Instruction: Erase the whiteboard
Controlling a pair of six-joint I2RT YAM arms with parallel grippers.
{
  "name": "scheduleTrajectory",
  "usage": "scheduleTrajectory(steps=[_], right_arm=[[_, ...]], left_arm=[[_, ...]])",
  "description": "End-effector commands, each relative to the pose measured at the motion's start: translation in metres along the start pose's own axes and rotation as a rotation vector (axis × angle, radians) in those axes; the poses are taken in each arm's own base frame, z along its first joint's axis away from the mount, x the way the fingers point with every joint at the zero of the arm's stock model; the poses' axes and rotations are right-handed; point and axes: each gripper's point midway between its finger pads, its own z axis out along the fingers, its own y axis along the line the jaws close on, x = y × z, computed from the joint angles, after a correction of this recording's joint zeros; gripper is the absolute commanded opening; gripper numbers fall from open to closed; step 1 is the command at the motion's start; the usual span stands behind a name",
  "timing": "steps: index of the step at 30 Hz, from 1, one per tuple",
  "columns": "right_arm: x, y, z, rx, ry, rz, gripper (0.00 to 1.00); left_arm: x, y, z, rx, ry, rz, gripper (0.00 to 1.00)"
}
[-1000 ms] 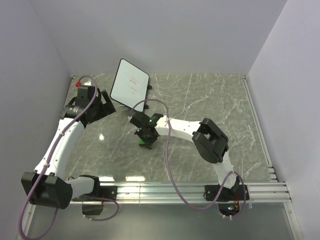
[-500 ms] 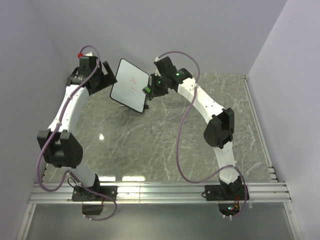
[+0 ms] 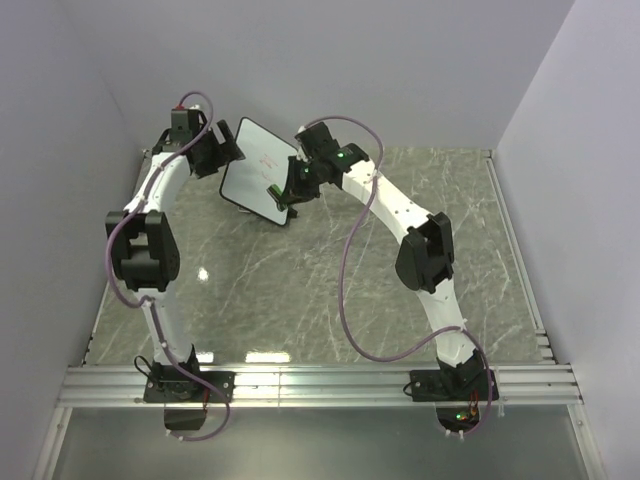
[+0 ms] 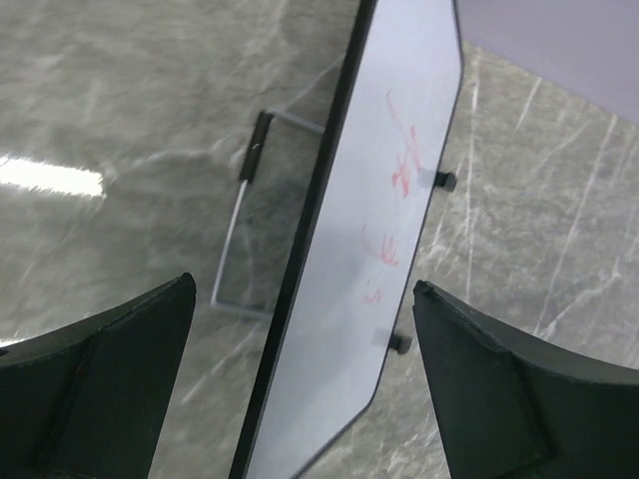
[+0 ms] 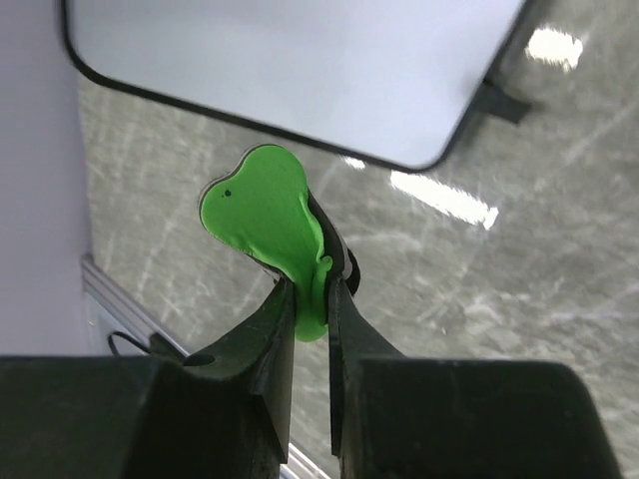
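Note:
The whiteboard point(image 3: 256, 168) stands tilted on its stand at the back left, with faint red scribbles point(image 4: 401, 160) on its face. My left gripper point(image 3: 224, 156) is open, and its jaws straddle the board's point(image 4: 371, 200) upper left edge without touching it. My right gripper point(image 3: 283, 190) is shut on the small green eraser point(image 3: 272, 192), just in front of the board's lower right part. In the right wrist view the eraser point(image 5: 265, 215) sticks up from the jaws point(image 5: 312, 289), close below the board's point(image 5: 300, 60) rounded edge. Whether eraser and board touch cannot be told.
The board's wire stand point(image 4: 240, 239) and black feet point(image 4: 446, 181) rest on the grey marble tabletop point(image 3: 400, 260). Lilac walls point(image 3: 380, 70) close in behind and at both sides. A metal rail point(image 3: 330, 385) runs along the near edge.
The right arm has gone from the table's middle up to the board's face with the eraser in its jaws. The left arm has stretched back to the board's upper left edge.

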Motion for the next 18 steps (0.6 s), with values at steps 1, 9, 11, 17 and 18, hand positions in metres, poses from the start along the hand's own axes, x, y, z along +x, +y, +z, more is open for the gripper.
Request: scheduleTrajectory(steps=[1,9,11,17,18], right_arm=[[-0.025,0.022,-0.017,-0.049,-0.078,-0.014,0.00],[-0.028,0.001,-0.022,0.003,-0.087,0.045,0.00],[-0.030,-0.005,-0.022,0.027,-0.091,0.041,0.00],[-0.027,-0.021,-0.016,0.066,-0.083,0.063,0.00],[-0.028,-0.022,-0.016,0.069,-0.085,0.063,0.00]], left_arm=[[-0.014,-0.028,0.019,0.142,-0.010,0.039,0.97],[0.009,-0.026,0.057,0.206,0.094,0.010,0.06],[0.015,-0.025,0.059,0.212,0.109,0.006,0.00],[0.032,-0.022,0.045,0.219,0.137,0.016,0.00],[0.039,-0.020,0.040,0.218,0.150,0.013,0.00]])
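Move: The whiteboard leans on its stand with its raised left edge just below and slightly ahead of the open left fingers. Its middle is some 8 cm to the right of the left hand, 2 cm nearer the base and about 9 cm lower; the red writing is roughly level with that middle, 9 cm to the hand's right. From the right hand, which already holds the green eraser, the writing is about 12 cm ahead, 5 cm left and 8 cm lower. Forward and down about 4 cm, the left hand brings its wide-open fingers over the whiteboard's raised left edge and shuts them, pinching it, then carries on some 2 cm to the right and lifts slightly, turning about 10 degrees clockwise. The right hand keeps hold of the eraser and shifts a little forward and right by the board's lower right corner. ##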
